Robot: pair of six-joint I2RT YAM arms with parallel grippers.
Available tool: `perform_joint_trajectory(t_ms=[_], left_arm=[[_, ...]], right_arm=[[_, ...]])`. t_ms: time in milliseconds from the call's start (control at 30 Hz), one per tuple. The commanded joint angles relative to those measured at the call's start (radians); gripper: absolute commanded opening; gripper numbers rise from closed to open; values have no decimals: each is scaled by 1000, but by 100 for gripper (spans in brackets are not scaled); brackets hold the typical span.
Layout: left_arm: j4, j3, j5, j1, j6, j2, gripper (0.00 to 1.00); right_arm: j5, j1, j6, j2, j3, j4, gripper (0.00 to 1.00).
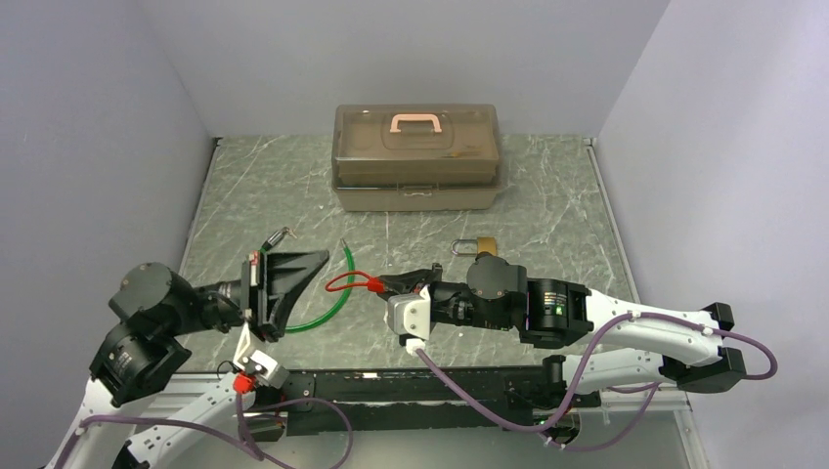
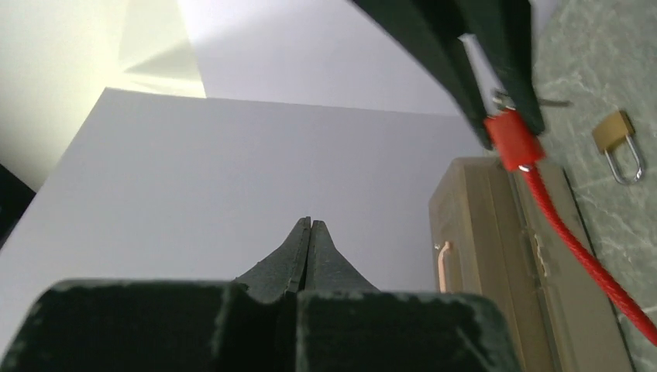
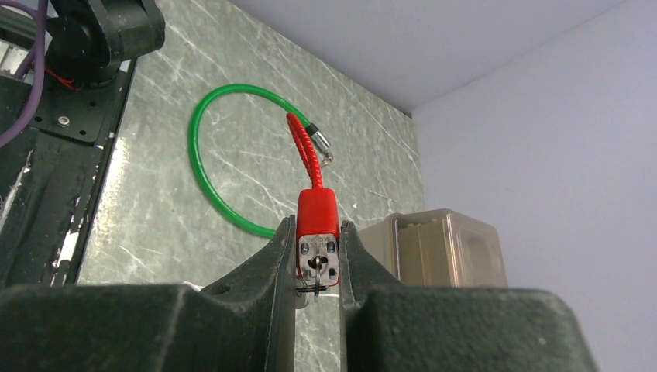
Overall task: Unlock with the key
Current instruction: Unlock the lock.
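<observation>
My right gripper (image 3: pixel 318 225) is shut on a small red cable lock (image 3: pixel 316 209), held well above the table; in the top view the gripper (image 1: pixel 388 285) sits at mid-table. The lock's steel keyhole face points back at the wrist camera. A thin silver key (image 3: pixel 316 267) sits edge-on in the keyhole, with a wire ring hanging from it. The lock's red cable (image 1: pixel 342 283) loops to the left. My left gripper (image 1: pixel 315 260) is to the left of the lock, apart from it. It is shut with nothing between its fingers (image 2: pixel 311 225). A small brass padlock (image 1: pixel 481 244) lies beyond the right gripper.
A green cable (image 1: pixel 327 305) curls on the table between the arms, its metal tip (image 3: pixel 320 143) by the red cable. A brown lidded toolbox (image 1: pixel 417 156) stands at the back. A small silver metal bit (image 1: pixel 282 234), which I cannot identify, shows just beyond the left gripper.
</observation>
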Motion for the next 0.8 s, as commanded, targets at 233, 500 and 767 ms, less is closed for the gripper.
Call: perform_joint_trajectory(t_ms=[233, 500, 767], left_arm=[[-64, 348, 45, -3, -521, 216, 8], [-92, 335, 72, -3, -478, 208, 31], [-261, 301, 67, -5, -350, 210, 55]], right_arm=[[11, -1, -13, -20, 56, 49, 0], [14, -1, -24, -19, 67, 59, 0], [53, -1, -40, -5, 90, 105, 0]])
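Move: The left hand, shut and empty, has the red lock about 6 cm to its right, level fore and aft and some 9 cm lower. The lock's red cord loop is about 2 cm to its right, also level fore and aft and 9 cm lower. The brass padlock lies on the table, some 23 cm ahead, 27 cm to the right and 43 cm down. The right hand already has the red lock in its fingertips, its middle about 1 cm left of the hand point. The right fingers keep their pinch on the red lock, holding it nearly still and lifting it about 1 cm late on. The left hand, touching nothing, climbs some 7.5 cm above its start, then sinks back about 3.5 cm beside the lock, rolling around its fingers some 25 degrees, top side forward, as they open halfway. ##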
